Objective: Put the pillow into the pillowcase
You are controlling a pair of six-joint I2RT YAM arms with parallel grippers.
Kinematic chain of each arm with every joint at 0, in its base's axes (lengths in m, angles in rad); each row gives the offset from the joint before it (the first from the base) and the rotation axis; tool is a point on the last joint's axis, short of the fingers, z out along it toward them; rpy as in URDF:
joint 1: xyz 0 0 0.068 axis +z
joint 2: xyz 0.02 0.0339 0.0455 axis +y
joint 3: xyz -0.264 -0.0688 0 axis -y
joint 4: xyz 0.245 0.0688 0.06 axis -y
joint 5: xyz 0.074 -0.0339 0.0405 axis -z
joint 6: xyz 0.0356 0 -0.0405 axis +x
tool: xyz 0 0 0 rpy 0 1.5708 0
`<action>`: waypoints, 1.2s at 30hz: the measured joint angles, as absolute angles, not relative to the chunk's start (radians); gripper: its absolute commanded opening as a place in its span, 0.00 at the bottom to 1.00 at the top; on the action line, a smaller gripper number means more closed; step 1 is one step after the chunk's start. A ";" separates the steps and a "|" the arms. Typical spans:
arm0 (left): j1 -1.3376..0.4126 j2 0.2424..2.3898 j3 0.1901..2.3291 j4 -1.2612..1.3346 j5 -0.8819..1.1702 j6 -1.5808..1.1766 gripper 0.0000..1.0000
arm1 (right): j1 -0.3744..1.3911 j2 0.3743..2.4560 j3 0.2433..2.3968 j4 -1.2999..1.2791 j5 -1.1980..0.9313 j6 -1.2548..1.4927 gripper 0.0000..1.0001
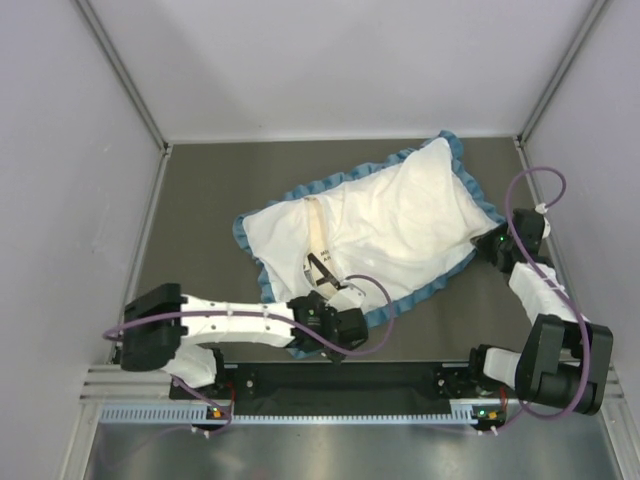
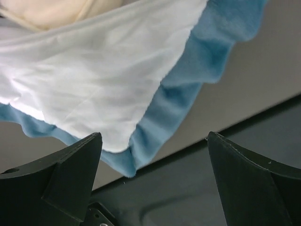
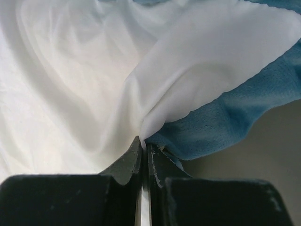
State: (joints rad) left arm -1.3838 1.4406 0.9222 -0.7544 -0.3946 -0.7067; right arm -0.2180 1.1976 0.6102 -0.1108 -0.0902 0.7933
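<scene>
The pillowcase lies spread across the middle of the table, white side out with a blue ruffled edge. It bulges, and a cream strip of the pillow shows at its left part. My left gripper hovers at the case's near edge, open, with nothing between its fingers. In the left wrist view the gripper sits just below the blue ruffle, with the pillow at the top left. My right gripper is at the case's right edge. In the right wrist view the gripper is shut on a fold of the pillowcase.
Pale enclosure walls stand left, right and behind the dark table mat. A metal rail with the arm bases runs along the near edge. A purple cable loops above the right arm.
</scene>
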 measured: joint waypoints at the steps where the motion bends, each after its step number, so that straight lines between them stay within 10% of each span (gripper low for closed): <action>1: -1.383 1.483 0.935 -0.755 -0.412 -0.700 0.98 | -0.218 1.198 0.610 -0.120 -0.094 0.792 0.00; 7: -1.331 1.643 0.965 -0.718 -0.441 -0.669 0.95 | -0.218 1.183 0.610 -0.131 -0.111 0.785 0.00; 9: -1.296 1.662 0.979 -0.695 -0.436 -0.662 0.68 | -0.218 1.172 0.610 -0.136 -0.116 0.785 0.00; 12: -1.259 1.690 0.987 -0.657 -0.429 -0.659 0.00 | -0.218 1.150 0.610 -0.150 -0.121 0.782 0.00; 22: -1.304 1.567 1.038 -0.846 -0.485 -0.694 0.00 | -0.225 0.910 0.756 -0.429 -0.130 0.698 0.00; 36: -1.634 1.387 2.039 -1.303 -0.931 -0.791 0.00 | -0.225 0.684 1.383 -0.830 -0.141 0.555 0.00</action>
State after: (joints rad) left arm -1.6341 1.3869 2.0388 -1.3025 -0.9314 -0.7906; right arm -0.2253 0.6842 1.3830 -0.8303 -0.1413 0.5549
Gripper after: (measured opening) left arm 0.031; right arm 0.016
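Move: The near trim of the pillowcase, by its near-left corner, lies about 5 cm ahead of the open left hand, 1 cm to its right and 5 cm below. From that hand, the visible end of the pillow is some 17 cm ahead, 3 cm left and 4 cm lower. The right hand already pinches the pillowcase's right side; from it the same stretch of near trim is some 20 cm back, 27 cm left and 8 cm below. The pillowcase's near trim is pinched by the left hand, which reaches forward and down about 5 cm each and shuts its wide-open fingers. With the right hand still gripping the right side, both then lift steeply, left by some 40 cm, right by about 32 cm while drawing back some 12 cm, fingers tipping up roughly 30 degrees. ##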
